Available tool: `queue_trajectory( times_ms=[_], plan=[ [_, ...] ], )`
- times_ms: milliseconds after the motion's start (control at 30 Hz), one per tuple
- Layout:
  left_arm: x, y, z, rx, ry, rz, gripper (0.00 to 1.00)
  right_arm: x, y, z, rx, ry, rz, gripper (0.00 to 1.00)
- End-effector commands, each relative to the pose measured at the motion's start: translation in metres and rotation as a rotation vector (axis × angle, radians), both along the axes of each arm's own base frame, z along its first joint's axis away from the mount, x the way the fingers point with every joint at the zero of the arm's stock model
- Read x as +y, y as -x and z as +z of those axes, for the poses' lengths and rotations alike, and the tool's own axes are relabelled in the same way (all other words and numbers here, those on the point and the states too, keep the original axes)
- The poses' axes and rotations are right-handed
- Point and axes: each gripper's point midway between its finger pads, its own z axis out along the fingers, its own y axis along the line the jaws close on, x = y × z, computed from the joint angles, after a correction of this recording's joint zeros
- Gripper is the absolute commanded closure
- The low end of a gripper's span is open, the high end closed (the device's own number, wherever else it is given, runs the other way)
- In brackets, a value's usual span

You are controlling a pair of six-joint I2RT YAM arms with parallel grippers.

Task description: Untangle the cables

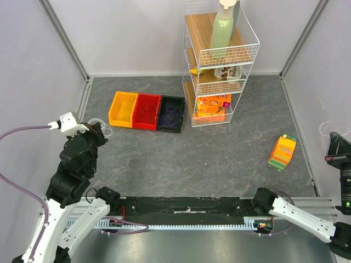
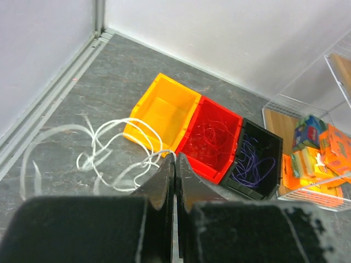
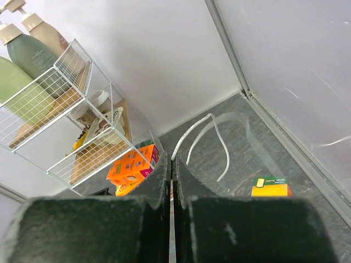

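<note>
A loose clump of white cable [image 2: 107, 147] hangs in the air by the left wall, seen from above as white cable [image 1: 102, 126]. One strand runs up to the tips of my left gripper [image 2: 175, 159], which is shut on it; from above the left gripper [image 1: 97, 132] sits just left of the yellow bin [image 1: 123, 109]. Red cables [image 2: 211, 137] lie in the red bin [image 1: 146, 112], purple cables [image 2: 255, 164] in the black bin [image 1: 171, 114]. My right gripper [image 3: 172, 160], at the far right [image 1: 333, 143], is shut on a short white cable [image 3: 205, 123] that arcs away from its tips.
A white wire shelf rack [image 1: 218, 66] with bottles and snack boxes stands to the right of the bins. An orange and green box [image 1: 283, 152] lies on the floor at the right. Grey walls close in the left, back and right sides.
</note>
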Motion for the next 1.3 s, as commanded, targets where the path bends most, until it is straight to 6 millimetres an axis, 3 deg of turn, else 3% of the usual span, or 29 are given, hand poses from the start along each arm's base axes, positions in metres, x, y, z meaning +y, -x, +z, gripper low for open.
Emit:
queue_trajectory(
  times_ms=[0, 167, 300, 367, 400, 467, 533, 600, 700, 900, 1067, 1267],
  plan=[
    [-0.022, -0.004, 0.008, -0.029, 0.008, -0.124, 0.98, 0.033, -0.013, -0.003, 0.012, 0.042, 0.088, 1.0],
    [-0.086, -0.009, -0.01, 0.02, 0.055, -0.442, 0.98, 0.121, -0.044, -0.016, 0.052, 0.116, 0.281, 1.0],
    [-0.135, 0.007, -0.027, 0.026, 0.126, -0.724, 0.98, 0.185, -0.062, -0.024, 0.065, 0.161, 0.428, 1.0],
    [-0.154, 0.016, -0.05, 0.06, 0.194, -0.821, 0.98, 0.209, -0.068, -0.025, 0.068, 0.178, 0.484, 1.0],
    [-0.163, 0.02, -0.073, 0.108, 0.234, -0.862, 0.98, 0.221, -0.07, -0.025, 0.068, 0.184, 0.515, 1.0],
    [-0.178, 0.027, -0.097, 0.166, 0.292, -0.945, 0.89, 0.243, -0.075, -0.025, 0.069, 0.197, 0.567, 1.0],
    [-0.194, 0.035, -0.107, 0.195, 0.328, -1.043, 0.73, 0.263, -0.076, -0.026, 0.066, 0.202, 0.628, 1.0],
    [-0.207, 0.042, -0.103, 0.183, 0.32, -1.156, 0.54, 0.279, -0.079, -0.028, 0.074, 0.21, 0.669, 1.0],
    [-0.219, 0.047, -0.08, 0.131, 0.256, -1.288, 0.1, 0.302, -0.079, -0.031, 0.085, 0.209, 0.741, 1.0],
    [-0.238, 0.033, -0.044, 0.038, 0.19, -1.357, 0.07, 0.34, -0.073, -0.043, 0.11, 0.172, 0.885, 1.0],
    [-0.263, 0.034, -0.02, -0.008, 0.319, -1.506, 0.05, 0.361, -0.067, -0.051, 0.135, 0.157, 0.975, 1.0],
    [-0.286, 0.047, -0.022, 0.001, 0.326, -1.64, 0.04, 0.375, -0.059, -0.057, 0.15, 0.158, 1.051, 1.0]
  ],
)
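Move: Each shut hand holds white cable, far apart; the bare table spot for the left hand's loops lies about 18 cm to its right, 1 cm ahead and 31 cm below. The strand in the right hand is some 66 cm to the left hand's right, 9 cm back and 9 cm higher. From the left hand the red tray is 24 cm ahead and 11 cm right, the black tray 24 cm ahead and 21 cm right, both 30 cm below. From the right hand, the left hand's loops are 66 cm left, 9 cm ahead and 11 cm lower, and the orange-yellow box 15 cm ahead, 4 cm right and 38 cm below. The left hand sweeps right about 27 cm in all, dipping some 15 cm on the way while it opens wide to let its white loops go over the table in front of the trays, then rises again by roughly 9 cm and carries on right towards the strand in the other hand, its wrist swinging clockwise until the fingers point across to the robot's right. Meanwhile the right hand stays shut on its strand and brings it about 36 cm left, with a little forward and down, turning counter-clockwise some 55 degrees to face the open left fingers a few centimetres off. ##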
